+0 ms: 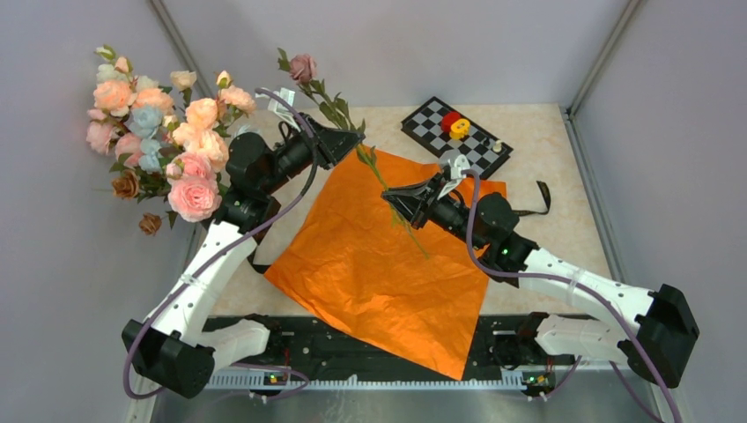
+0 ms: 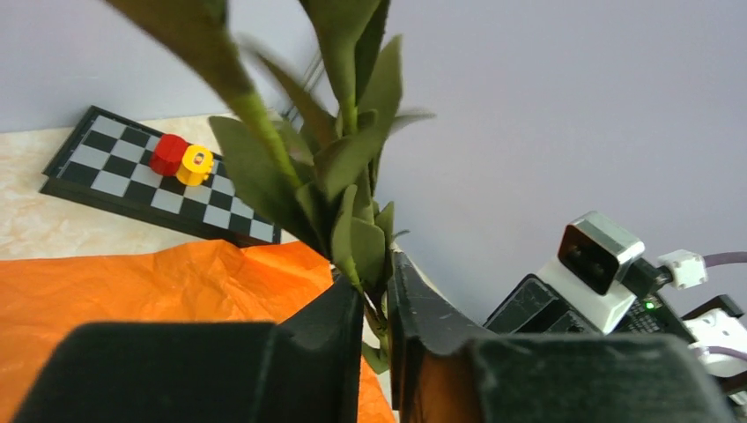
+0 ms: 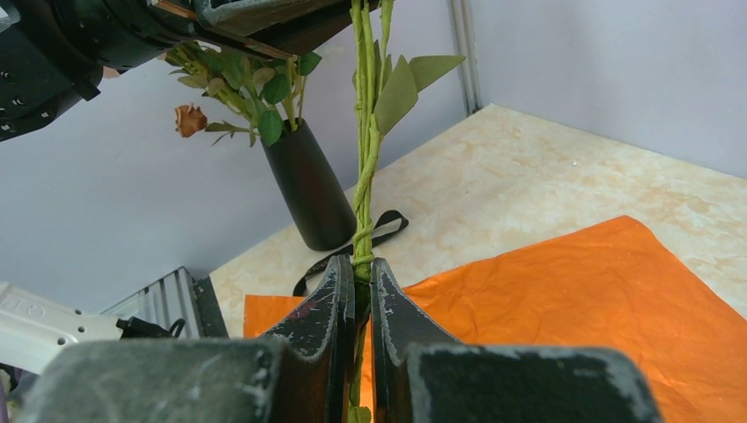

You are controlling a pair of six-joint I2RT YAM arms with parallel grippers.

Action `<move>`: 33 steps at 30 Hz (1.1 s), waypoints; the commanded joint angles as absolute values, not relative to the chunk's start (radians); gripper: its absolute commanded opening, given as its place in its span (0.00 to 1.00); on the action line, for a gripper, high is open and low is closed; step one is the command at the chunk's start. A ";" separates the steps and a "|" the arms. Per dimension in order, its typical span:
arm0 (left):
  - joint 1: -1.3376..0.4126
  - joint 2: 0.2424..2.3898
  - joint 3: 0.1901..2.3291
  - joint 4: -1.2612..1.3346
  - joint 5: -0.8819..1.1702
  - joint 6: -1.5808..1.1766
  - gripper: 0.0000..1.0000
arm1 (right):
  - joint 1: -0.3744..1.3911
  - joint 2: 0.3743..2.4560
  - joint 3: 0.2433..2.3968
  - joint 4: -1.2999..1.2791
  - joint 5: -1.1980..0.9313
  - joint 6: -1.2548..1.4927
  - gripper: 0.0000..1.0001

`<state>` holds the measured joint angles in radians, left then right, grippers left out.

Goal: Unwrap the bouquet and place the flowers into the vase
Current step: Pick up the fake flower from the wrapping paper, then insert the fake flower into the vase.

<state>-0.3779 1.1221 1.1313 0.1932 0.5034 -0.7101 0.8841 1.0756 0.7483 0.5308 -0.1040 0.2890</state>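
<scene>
One flower stem (image 1: 388,185) with a mauve bloom (image 1: 303,67) hangs above the unwrapped orange paper (image 1: 379,273), held by both arms. My left gripper (image 1: 355,146) is shut on its leafy upper part; in the left wrist view the jaws (image 2: 377,280) pinch the thin stem below the leaves (image 2: 343,176). My right gripper (image 1: 395,196) is shut on the stem lower down (image 3: 363,264), where the twisted green stem (image 3: 364,176) rises from the jaws. The black vase (image 3: 310,189) stands at the left, hidden in the top view under the pastel flowers (image 1: 159,132) it holds.
A chessboard (image 1: 458,132) with a red and a yellow piece (image 1: 455,125) lies at the back right. The black ribbon (image 1: 539,198) lies loose beside the paper. Grey walls close in the table on three sides.
</scene>
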 commanded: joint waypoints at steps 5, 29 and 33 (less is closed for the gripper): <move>-0.378 1.110 1.175 0.187 0.483 -0.701 0.00 | 0.899 1.072 0.798 0.556 -0.108 0.272 0.00; -0.369 1.368 1.885 -0.688 0.458 -0.032 0.00 | 0.899 1.039 0.760 0.517 0.146 0.276 0.75; -0.358 1.379 1.944 -0.801 0.331 0.083 0.00 | 0.898 1.025 0.738 0.493 0.202 0.266 0.77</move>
<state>-0.3710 1.3727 1.8774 -0.6220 0.4625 -0.0921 0.8886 1.0645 0.7467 0.4854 0.1196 0.2806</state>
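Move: The flower's stem already runs between the left hand's quarter-open fingers, with the rose bloom about 7 cm ahead, 7 cm left and 9 cm above that hand. The vase stands roughly 32 cm to its left, about level fore and aft and some 30 cm below. The right hand still grips the same stem lower down; the orange paper's middle lies about 4 cm ahead of the right hand, 2 cm to its right and 33 cm below. The flower's stem changes hands: the left fingers shut the rest of the way and pinch it, and only then do the right fingers open wide and let go. The left hand lifts it about 5 cm, easing slightly forward and left, while rolling some 30 degrees so its left side rises. The right hand backs off the stem, going about 4 cm forward and right with a small clockwise turn. ##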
